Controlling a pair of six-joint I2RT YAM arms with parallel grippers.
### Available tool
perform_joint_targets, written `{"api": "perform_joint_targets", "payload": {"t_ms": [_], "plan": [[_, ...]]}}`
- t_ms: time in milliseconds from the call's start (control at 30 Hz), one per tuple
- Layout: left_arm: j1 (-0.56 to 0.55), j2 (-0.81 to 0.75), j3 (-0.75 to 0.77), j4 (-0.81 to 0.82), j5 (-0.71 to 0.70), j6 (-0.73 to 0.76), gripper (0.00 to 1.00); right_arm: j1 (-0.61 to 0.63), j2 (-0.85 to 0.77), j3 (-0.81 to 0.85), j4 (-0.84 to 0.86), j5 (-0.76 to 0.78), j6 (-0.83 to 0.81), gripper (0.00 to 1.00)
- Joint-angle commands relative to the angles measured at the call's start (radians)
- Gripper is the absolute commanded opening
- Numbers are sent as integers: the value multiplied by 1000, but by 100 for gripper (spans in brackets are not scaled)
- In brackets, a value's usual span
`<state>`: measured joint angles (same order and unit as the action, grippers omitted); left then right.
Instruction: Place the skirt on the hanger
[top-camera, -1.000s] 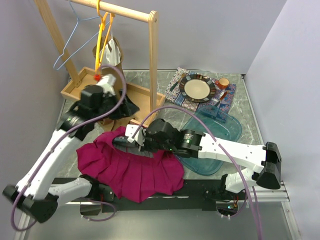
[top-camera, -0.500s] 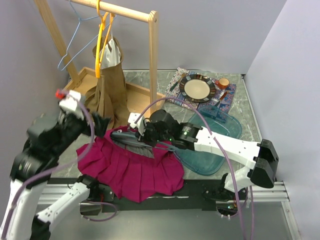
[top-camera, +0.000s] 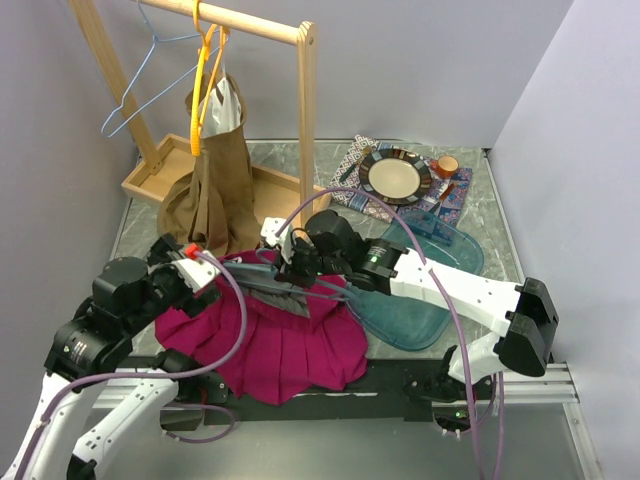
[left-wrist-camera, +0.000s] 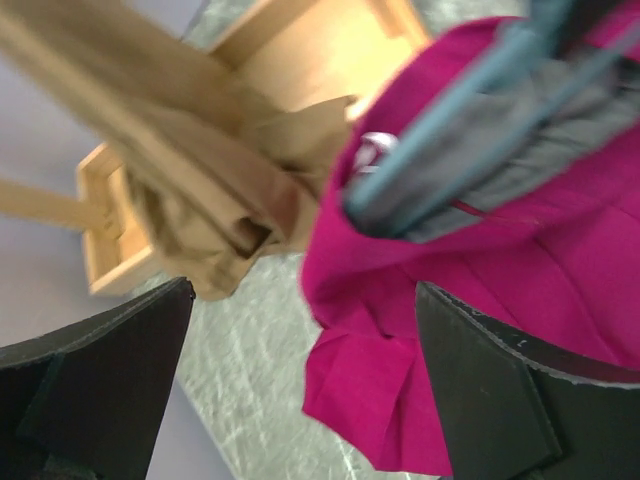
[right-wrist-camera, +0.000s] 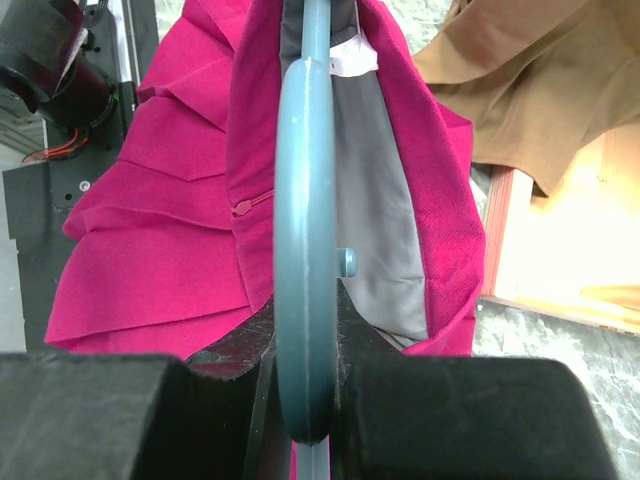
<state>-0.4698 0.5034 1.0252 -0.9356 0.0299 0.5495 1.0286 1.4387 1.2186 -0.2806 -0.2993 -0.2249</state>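
Note:
The magenta pleated skirt (top-camera: 285, 345) lies spread on the table in front of both arms. A grey-blue hanger (top-camera: 285, 290) is pushed into its waistband, where the grey lining (right-wrist-camera: 372, 190) shows. My right gripper (right-wrist-camera: 305, 395) is shut on the hanger (right-wrist-camera: 305, 200), its jaws pressed on both flat sides. In the top view the right gripper (top-camera: 296, 268) sits over the skirt's far edge. My left gripper (left-wrist-camera: 300, 400) is open and holds nothing. It hovers over the skirt's (left-wrist-camera: 500, 260) left corner, with the hanger's (left-wrist-camera: 450, 150) end just beyond. The left gripper (top-camera: 205, 283) is at the skirt's left side.
A wooden rack (top-camera: 250, 22) stands at the back left with an orange hanger (top-camera: 205, 80), a hanging brown garment (top-camera: 215, 180) and a light-blue wire hanger (top-camera: 140, 85). A plate (top-camera: 397, 176), an orange cup (top-camera: 447, 165) and a blue translucent tray (top-camera: 440, 270) lie to the right.
My left arm has swung away from the rack and come down at the skirt's left edge, its gripper open. The right gripper has kept hold of the hanger in the waistband.

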Motion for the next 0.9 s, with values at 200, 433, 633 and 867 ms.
{"api": "perform_joint_targets", "payload": {"t_ms": [200, 433, 633, 867], "plan": [[-7, 46, -76, -63, 197, 141, 82, -13, -57, 13, 98, -110, -11, 0], [-10, 46, -91, -63, 150, 161, 79, -21, -80, 9, 67, -185, -60, 0], [-10, 24, -117, -75, 183, 153, 69, -25, -109, -4, 54, -245, -94, 0], [-10, 20, -80, -54, 275, 121, 27, -27, -109, -4, 41, -291, -108, 0]]}}
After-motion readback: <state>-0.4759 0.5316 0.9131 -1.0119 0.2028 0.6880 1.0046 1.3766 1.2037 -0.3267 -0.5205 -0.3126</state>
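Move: The magenta skirt's left waistband corner, on the end of the blue hanger, lies about 5 cm ahead of the open left gripper, 3 cm to its right and 8 cm below. From the left gripper, the brown garment's lower folds are some 18 cm ahead and 2 cm right, the skirt's spread body roughly 10 cm back and 15 cm right. That same corner lies about 20 cm left, 3 cm ahead and 6 cm below the right gripper. Lower the left gripper about 6 cm, easing slightly back and to the right while turning some 15 degrees clockwise, then close its wide-open fingers to pinch the waistband corner at the hanger's tip. Meanwhile keep the right gripper on the hanger and draw it back about 3 cm, rising slightly and swinging counter-clockwise so that tip comes back to the left fingers. ##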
